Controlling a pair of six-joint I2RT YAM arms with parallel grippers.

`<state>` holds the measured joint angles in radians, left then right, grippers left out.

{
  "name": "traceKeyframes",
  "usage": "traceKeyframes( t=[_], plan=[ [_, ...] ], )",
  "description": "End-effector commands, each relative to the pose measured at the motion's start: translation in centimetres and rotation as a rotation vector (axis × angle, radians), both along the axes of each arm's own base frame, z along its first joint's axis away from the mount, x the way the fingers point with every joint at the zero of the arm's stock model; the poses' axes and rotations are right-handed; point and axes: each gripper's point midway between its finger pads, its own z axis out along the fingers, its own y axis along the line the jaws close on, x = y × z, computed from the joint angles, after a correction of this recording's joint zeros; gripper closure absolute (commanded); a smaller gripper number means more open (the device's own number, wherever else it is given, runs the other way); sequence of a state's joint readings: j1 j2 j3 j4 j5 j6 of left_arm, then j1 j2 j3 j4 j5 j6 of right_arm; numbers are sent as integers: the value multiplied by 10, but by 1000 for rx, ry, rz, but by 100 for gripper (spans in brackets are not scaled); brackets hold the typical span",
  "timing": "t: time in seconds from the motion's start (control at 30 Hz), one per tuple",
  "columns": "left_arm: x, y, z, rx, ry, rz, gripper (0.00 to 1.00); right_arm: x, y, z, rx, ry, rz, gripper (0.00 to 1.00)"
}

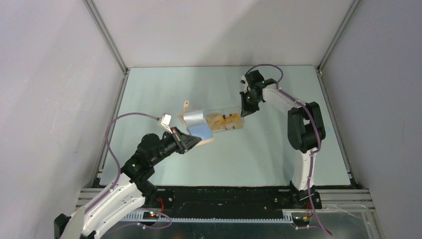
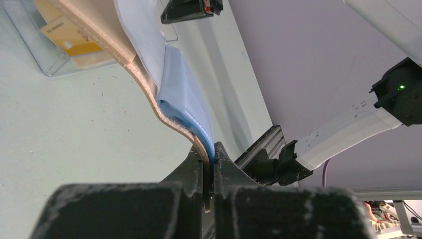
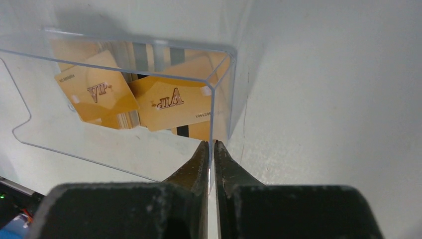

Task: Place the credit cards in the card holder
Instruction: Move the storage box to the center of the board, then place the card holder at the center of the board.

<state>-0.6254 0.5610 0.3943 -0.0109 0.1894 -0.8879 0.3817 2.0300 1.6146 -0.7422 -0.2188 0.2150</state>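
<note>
The card holder [image 1: 197, 127], tan outside with light blue inner panels, hangs open above the table. My left gripper [image 1: 185, 141] is shut on its lower edge; in the left wrist view the tan and blue layers [image 2: 171, 99] run down between the jaws of that gripper [image 2: 209, 160]. Several orange-yellow credit cards [image 1: 224, 121] lie piled in a clear plastic tray [image 1: 238, 126] just right of the holder. My right gripper [image 3: 211, 145] is shut on the tray's thin end wall [image 3: 222, 94], with the credit cards [image 3: 164, 102] inside just beyond its tips.
The tray [image 2: 46, 63] with cards [image 2: 69, 36] lies beside the wallet's far end. Grey enclosure walls and aluminium frame rails [image 1: 110, 45] bound the pale green table [image 1: 234, 159] on three sides. The right arm [image 1: 303, 124] stands at the table's right.
</note>
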Motion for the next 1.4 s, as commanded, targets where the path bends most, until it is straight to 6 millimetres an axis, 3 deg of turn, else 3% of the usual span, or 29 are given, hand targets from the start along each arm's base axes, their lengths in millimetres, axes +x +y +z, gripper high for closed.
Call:
traceKeyframes(
  t=[0.0,0.17,0.3,0.47,0.6,0.9,1.0,1.03,1.07,1.1,1.13,1.17,1.37],
  plan=[
    [5,2,12,-1,-70,8,100,-31,-23,-2,-92,33,58,95],
    [4,2,8,20,-64,-7,100,-55,-39,-3,-127,45,45,94],
    [1,3,-4,60,-41,-24,100,-59,-47,7,-122,35,16,87],
    [-10,1,-20,126,-13,-92,100,-57,-44,44,-50,-48,2,46],
    [-23,-8,-18,146,-32,-209,100,-63,-36,72,21,-94,11,28],
    [-65,-53,-8,152,-15,-650,100,-80,-46,107,213,-103,-36,23],
    [-72,-72,-14,175,12,-758,100,-89,-49,110,270,-85,-52,22],
    [-80,-81,-7,172,-9,-812,100,-93,-51,112,291,-84,-61,22],
    [-81,-88,-16,185,29,-844,100,-94,-52,113,300,-84,-67,22],
    [-88,-95,-10,177,20,-896,100,-97,-55,115,318,-85,-78,22],
    [-92,-103,-21,193,66,-930,100,-98,-56,116,328,-85,-83,21],
    [-94,-108,-18,186,67,-961,100,-101,-58,117,344,-85,-92,21],
    [-109,-137,-51,228,200,-1094,100,-115,-70,115,368,-81,-126,20]
  ],
)
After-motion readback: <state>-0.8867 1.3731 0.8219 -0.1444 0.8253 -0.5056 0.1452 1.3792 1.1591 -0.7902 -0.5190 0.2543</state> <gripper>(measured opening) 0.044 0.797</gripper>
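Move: My right fingers are already shut on the right wall of the storage box. Its middle lies about 10 cm to their left, level fore and aft and some 2 cm lower. The open card holder, held in my left hand, is roughly 15 cm back, 21 cm left and 13 cm above my right hand. From my left hand, the box middle is about 19 cm ahead, 10 cm right and 15 cm down. I draw the storage box by its right wall back and to the right over the board, about 6 cm back and 4 cm right. Then I open my right fingers wide, rise some 10 cm off the wall and carry on back and right. As they open, my left hand, keeping its pinch on the card holder, sinks, then swings right and back, turning about 55 degrees clockwise. ##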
